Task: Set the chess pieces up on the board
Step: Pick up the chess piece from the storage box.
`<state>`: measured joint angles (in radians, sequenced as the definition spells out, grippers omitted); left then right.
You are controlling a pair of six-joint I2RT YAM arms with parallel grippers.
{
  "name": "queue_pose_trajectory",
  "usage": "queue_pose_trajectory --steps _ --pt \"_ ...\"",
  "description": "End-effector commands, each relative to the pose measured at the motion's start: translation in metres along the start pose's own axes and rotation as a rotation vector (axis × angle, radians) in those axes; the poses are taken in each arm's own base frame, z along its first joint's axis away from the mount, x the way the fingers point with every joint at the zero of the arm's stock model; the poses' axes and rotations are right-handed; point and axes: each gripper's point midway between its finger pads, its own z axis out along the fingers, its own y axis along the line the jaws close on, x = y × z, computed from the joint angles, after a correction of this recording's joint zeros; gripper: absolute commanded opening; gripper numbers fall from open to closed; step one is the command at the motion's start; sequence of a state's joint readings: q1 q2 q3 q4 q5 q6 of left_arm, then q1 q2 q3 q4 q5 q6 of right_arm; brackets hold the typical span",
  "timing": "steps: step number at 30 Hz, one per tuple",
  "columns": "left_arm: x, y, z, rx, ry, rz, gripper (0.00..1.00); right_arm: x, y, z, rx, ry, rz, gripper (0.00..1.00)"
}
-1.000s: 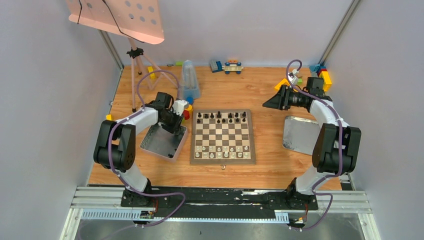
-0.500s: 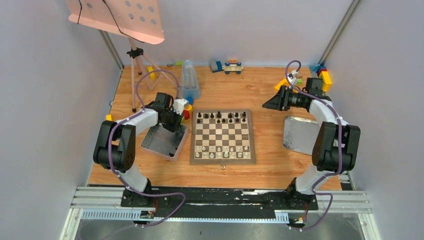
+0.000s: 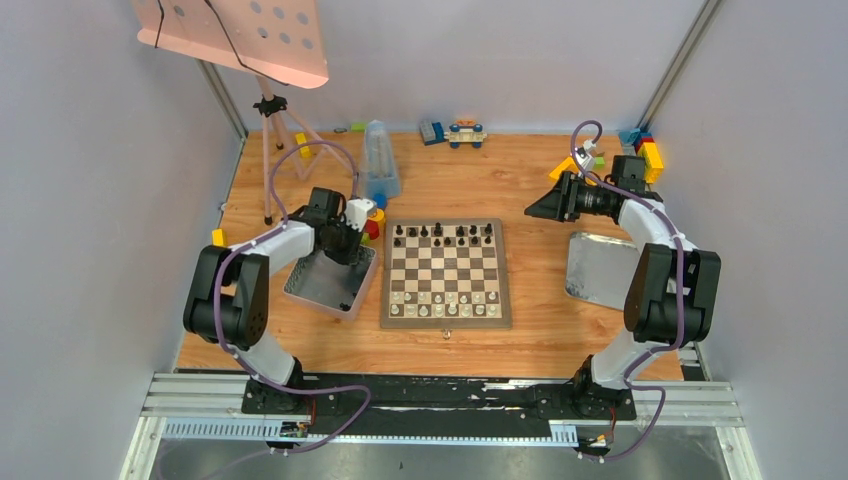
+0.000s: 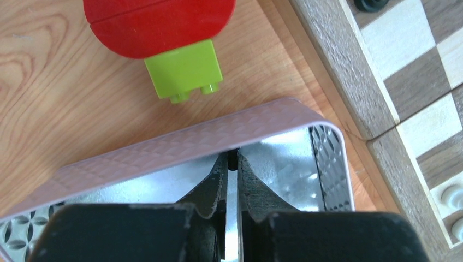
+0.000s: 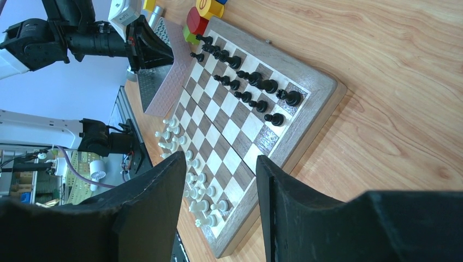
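The board [image 3: 445, 322] lies mid-table, with black chess pieces [image 3: 443, 234] on its far rows and white ones [image 3: 445, 303] on its near rows. My left gripper [image 3: 350, 255] reaches down into a pale pink basket [image 3: 318, 290] left of the board. In the left wrist view the left gripper [image 4: 233, 158] has its fingers almost together, pinching a small black chess piece at the tips, just inside the basket's far wall [image 4: 180, 144]. My right gripper [image 3: 533, 208] hovers open to the right of the board. In its own view the right gripper [image 5: 221, 158] holds nothing.
A red block [image 4: 158, 24] and a green block [image 4: 185, 71] lie just beyond the basket, near the board's corner [image 4: 377, 93]. A tray [image 3: 598, 268] sits under the right arm. Toy blocks [image 3: 452, 131], a clear bottle [image 3: 378, 160] and a tripod [image 3: 270, 150] stand at the back.
My left gripper's jaws have closed in the basket, and the left arm has shifted slightly. The right arm has not moved.
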<state>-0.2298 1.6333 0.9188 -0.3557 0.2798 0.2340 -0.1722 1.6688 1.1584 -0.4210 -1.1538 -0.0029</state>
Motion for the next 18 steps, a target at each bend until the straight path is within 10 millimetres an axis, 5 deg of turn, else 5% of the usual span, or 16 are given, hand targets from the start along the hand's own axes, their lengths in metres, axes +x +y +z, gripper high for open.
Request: queue_pose_trajectory --steps 1,10,18 --pt "-0.009 0.0 -0.021 -0.022 -0.043 0.081 0.0 -0.011 0.012 0.0 -0.043 -0.012 -0.064 0.51" --pt "-0.012 -0.027 -0.064 0.082 -0.066 0.225 0.0 -0.017 0.051 0.014 -0.108 0.016 -0.163 0.52" --pt "-0.06 -0.071 -0.113 0.166 -0.203 0.434 0.0 0.007 0.124 0.081 -0.302 0.18 -0.304 0.57"
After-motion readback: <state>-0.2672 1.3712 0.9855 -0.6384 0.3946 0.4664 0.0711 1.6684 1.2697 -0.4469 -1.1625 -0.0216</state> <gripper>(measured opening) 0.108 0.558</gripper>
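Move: I already have a black chess piece between my left fingertips, low in the storage box; the box's middle is about 5 cm back and 4 cm left, and the last loose pieces some 11 cm back and 1 cm left. The board's middle lies roughly 20 cm right and 3 cm back, the green block 6 cm ahead and 3 cm right. From my right hand, the held piece is about 36 cm left, 4 cm back and 14 cm down. I keep my left fingers shut on the piece and lift it about 8 cm up out of the storage box, drawing back some 4 cm, then easing a little right towards the board as the hand turns about 15 degrees clockwise. After a brief wait my empty right hand, fingers still half open, sweeps left about 9 cm, gathering speed and rising slightly, towards the held piece, turning counter-clockwise. ##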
